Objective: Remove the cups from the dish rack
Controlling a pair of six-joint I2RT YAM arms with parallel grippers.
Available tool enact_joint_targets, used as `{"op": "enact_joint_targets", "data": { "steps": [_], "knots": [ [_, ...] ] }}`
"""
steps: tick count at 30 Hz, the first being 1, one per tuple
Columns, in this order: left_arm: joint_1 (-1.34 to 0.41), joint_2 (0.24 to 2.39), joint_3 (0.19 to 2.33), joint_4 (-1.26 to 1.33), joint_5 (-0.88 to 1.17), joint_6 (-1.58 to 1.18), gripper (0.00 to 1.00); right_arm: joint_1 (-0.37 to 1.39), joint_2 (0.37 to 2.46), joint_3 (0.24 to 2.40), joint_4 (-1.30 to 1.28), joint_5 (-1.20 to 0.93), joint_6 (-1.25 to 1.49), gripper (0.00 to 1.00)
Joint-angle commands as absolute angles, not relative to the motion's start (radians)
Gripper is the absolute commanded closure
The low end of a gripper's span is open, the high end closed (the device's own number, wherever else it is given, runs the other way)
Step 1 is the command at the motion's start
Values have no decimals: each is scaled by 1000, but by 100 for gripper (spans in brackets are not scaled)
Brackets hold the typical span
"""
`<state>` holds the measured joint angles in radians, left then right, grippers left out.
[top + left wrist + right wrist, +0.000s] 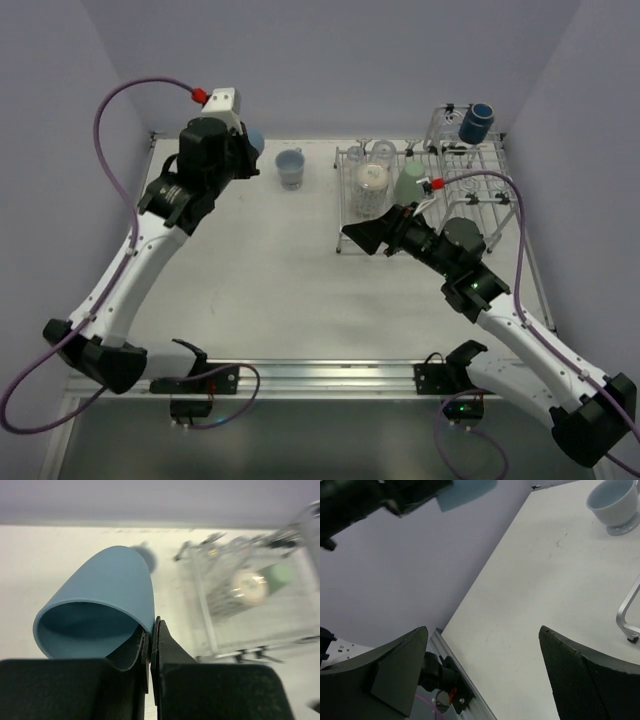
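Note:
My left gripper (248, 150) is lifted over the table's back left, shut on the rim of a light blue tumbler (100, 595), one finger inside and one outside (150, 630). A pale mug (290, 168) stands on the table left of the dish rack (480, 205). The rack holds clear glasses (382, 153), a whitish cup (371, 178) and a pale green tumbler (410, 184). A navy mug (476, 122) sits in the raised basket. My right gripper (358, 238) hovers by the rack's front-left corner, open and empty (482, 630).
In the right wrist view a rack leg (626, 616) shows at the right edge and the pale mug (615, 502) at top right. Lavender-grey walls close in the table on three sides. A metal rail (320, 375) runs along the near edge.

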<state>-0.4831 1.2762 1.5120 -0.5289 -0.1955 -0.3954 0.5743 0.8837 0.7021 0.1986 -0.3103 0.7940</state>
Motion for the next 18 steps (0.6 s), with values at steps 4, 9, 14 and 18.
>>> {"op": "enact_joint_targets", "data": {
  "steps": [4, 9, 14, 18],
  "knots": [
    [-281, 1608, 1643, -857, -293, -256, 100, 578, 779, 699, 57, -259, 678, 5],
    [-216, 1813, 1813, -909, -272, -258, 100, 586, 750, 684, -21, -267, 641, 5],
    [-175, 2040, 2071, -998, -245, -249, 100, 591, 713, 654, -60, -267, 624, 5],
    [-153, 2156, 2164, -1051, -230, -238, 100, 592, 701, 640, -69, -252, 615, 5]
  ]
}}
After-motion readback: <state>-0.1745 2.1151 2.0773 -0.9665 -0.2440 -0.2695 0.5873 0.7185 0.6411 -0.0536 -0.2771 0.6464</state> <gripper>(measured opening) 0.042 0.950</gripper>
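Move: My left hand already holds the blue cup. The empty table spot I'm taking it to lies about 17 cm ahead, 12 cm to the left and some 32 cm below. The grey mug stands about 15 cm ahead and 4 cm to the right, 33 cm down; the rack's left rail is roughly 9 cm ahead and 17 cm right, about as low. From my right hand, that spot is about 29 cm ahead, 30 cm left and 26 cm below. I swoop my left hand down some 21 cm while carrying the blue cup forward and left towards the bare table left of the grey mug, then level off and keep going forward. The wrist tips about 40 degrees further down and rolls left side up, fingers still shut on the cup. My empty right hand, still open, sinks and draws back a little to the right. ##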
